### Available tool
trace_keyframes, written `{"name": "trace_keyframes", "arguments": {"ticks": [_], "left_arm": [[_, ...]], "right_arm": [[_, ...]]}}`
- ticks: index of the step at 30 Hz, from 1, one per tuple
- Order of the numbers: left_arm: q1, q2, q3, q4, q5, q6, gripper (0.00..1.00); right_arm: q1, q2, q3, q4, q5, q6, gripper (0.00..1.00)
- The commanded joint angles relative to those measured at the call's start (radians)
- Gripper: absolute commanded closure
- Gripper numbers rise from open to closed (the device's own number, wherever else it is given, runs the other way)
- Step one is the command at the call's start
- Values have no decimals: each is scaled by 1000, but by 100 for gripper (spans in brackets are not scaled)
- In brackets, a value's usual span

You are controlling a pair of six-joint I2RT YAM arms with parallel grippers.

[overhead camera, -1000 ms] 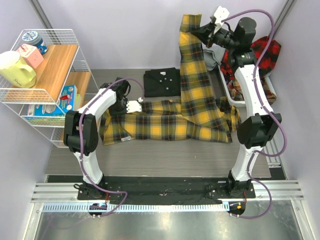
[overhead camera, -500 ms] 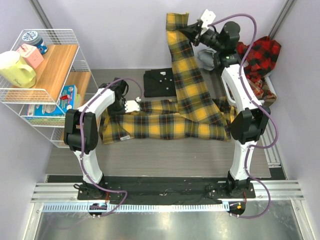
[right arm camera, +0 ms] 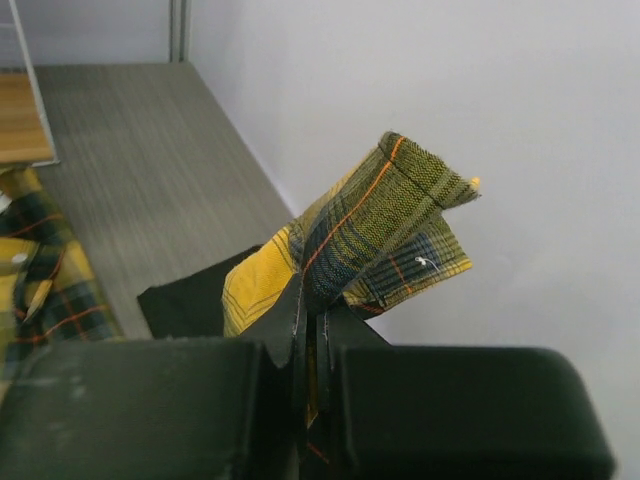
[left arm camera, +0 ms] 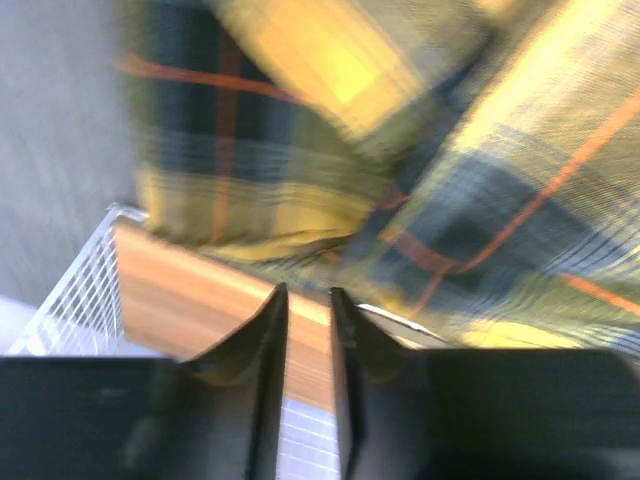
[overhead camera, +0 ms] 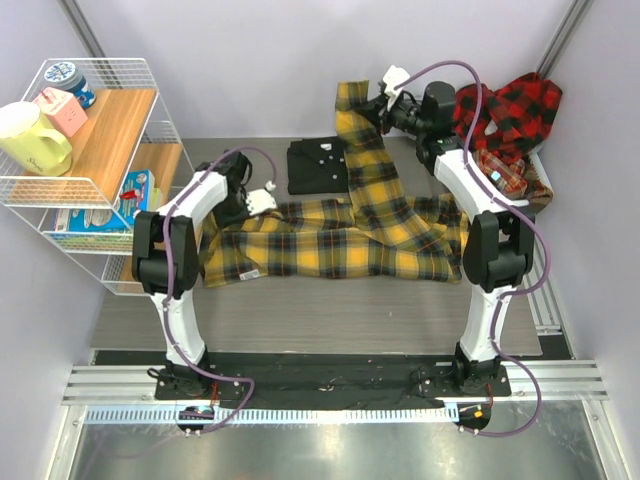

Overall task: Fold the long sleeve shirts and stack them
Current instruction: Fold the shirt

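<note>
The yellow-and-black plaid shirt [overhead camera: 330,245] lies spread across the middle of the table. One sleeve [overhead camera: 365,150] rises from it to my right gripper [overhead camera: 372,105], which is shut on the cuff [right arm camera: 390,220] above the table's back edge. A folded black shirt [overhead camera: 318,163] lies under that sleeve, also seen as the black shirt [right arm camera: 190,295] in the right wrist view. My left gripper [overhead camera: 268,198] hovers at the plaid shirt's left upper edge. Its jaws stand slightly apart with nothing between them [left arm camera: 308,292], and blurred plaid cloth [left arm camera: 450,180] lies just beyond.
Red-and-black plaid shirts [overhead camera: 505,110] are heaped in a bin at the back right. A wire rack [overhead camera: 100,150] with wooden shelves, a mug [overhead camera: 35,140] and boxes stands at the left, close to the left arm.
My right gripper has carried the sleeve left and downward towards the black shirt. The left gripper's jaws have parted a little and no longer pinch the plaid cloth.
</note>
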Motion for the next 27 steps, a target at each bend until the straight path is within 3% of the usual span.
{"name": "trace_keyframes", "arguments": {"ticks": [1, 2, 6, 7, 10, 12, 18, 27], "left_arm": [[38, -51, 84, 3, 84, -157, 68], [41, -60, 86, -8, 99, -167, 58], [41, -115, 83, -66, 206, -216, 46], [41, -141, 81, -83, 260, -233, 35], [35, -169, 52, -149, 309, -254, 29], [27, -201, 9, -171, 325, -257, 27], [-13, -250, -166, -111, 260, -309, 27], [-73, -162, -284, -11, 144, -348, 28]], "right_arm": [[-2, -138, -51, -47, -31, 18, 99], [-2, -167, -57, -79, -40, 16, 99], [-7, -219, -100, -329, -85, -4, 99], [-7, -222, -98, -394, -95, -30, 99], [-10, -208, -88, -644, -88, -99, 98], [-10, -184, -77, -797, -74, -120, 96], [-10, -151, -153, -991, -59, -134, 99], [-13, -148, -436, -965, 211, -211, 99]]}}
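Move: The right hand, high over the far side of the table, holds the raised end of the yellow plaid shirt; that shirt's folded right half lies about 22 cm back, 9 cm right and 31 cm below. The folded black shirt lies 3 cm back and 7 cm left, equally far below. From the left hand the white tag on the plaid shirt's near edge is some 13 cm back, 6 cm right and 4 cm lower; the black shirt lies 14 cm ahead and 28 cm right, and the rack's bottom shelf about 7 cm back and 11 cm left, near hand height. Swing the right gripper, still pinching the raised shirt end, down some 23 cm and back about 18 cm, drifting a little right, while tipping its fingers down some 60 degrees to lay the cloth over the shirt's right half. Meanwhile open the left gripper wide, lift it about 5 cm, then draw it back and lower it to its old height by the tagged near edge. ##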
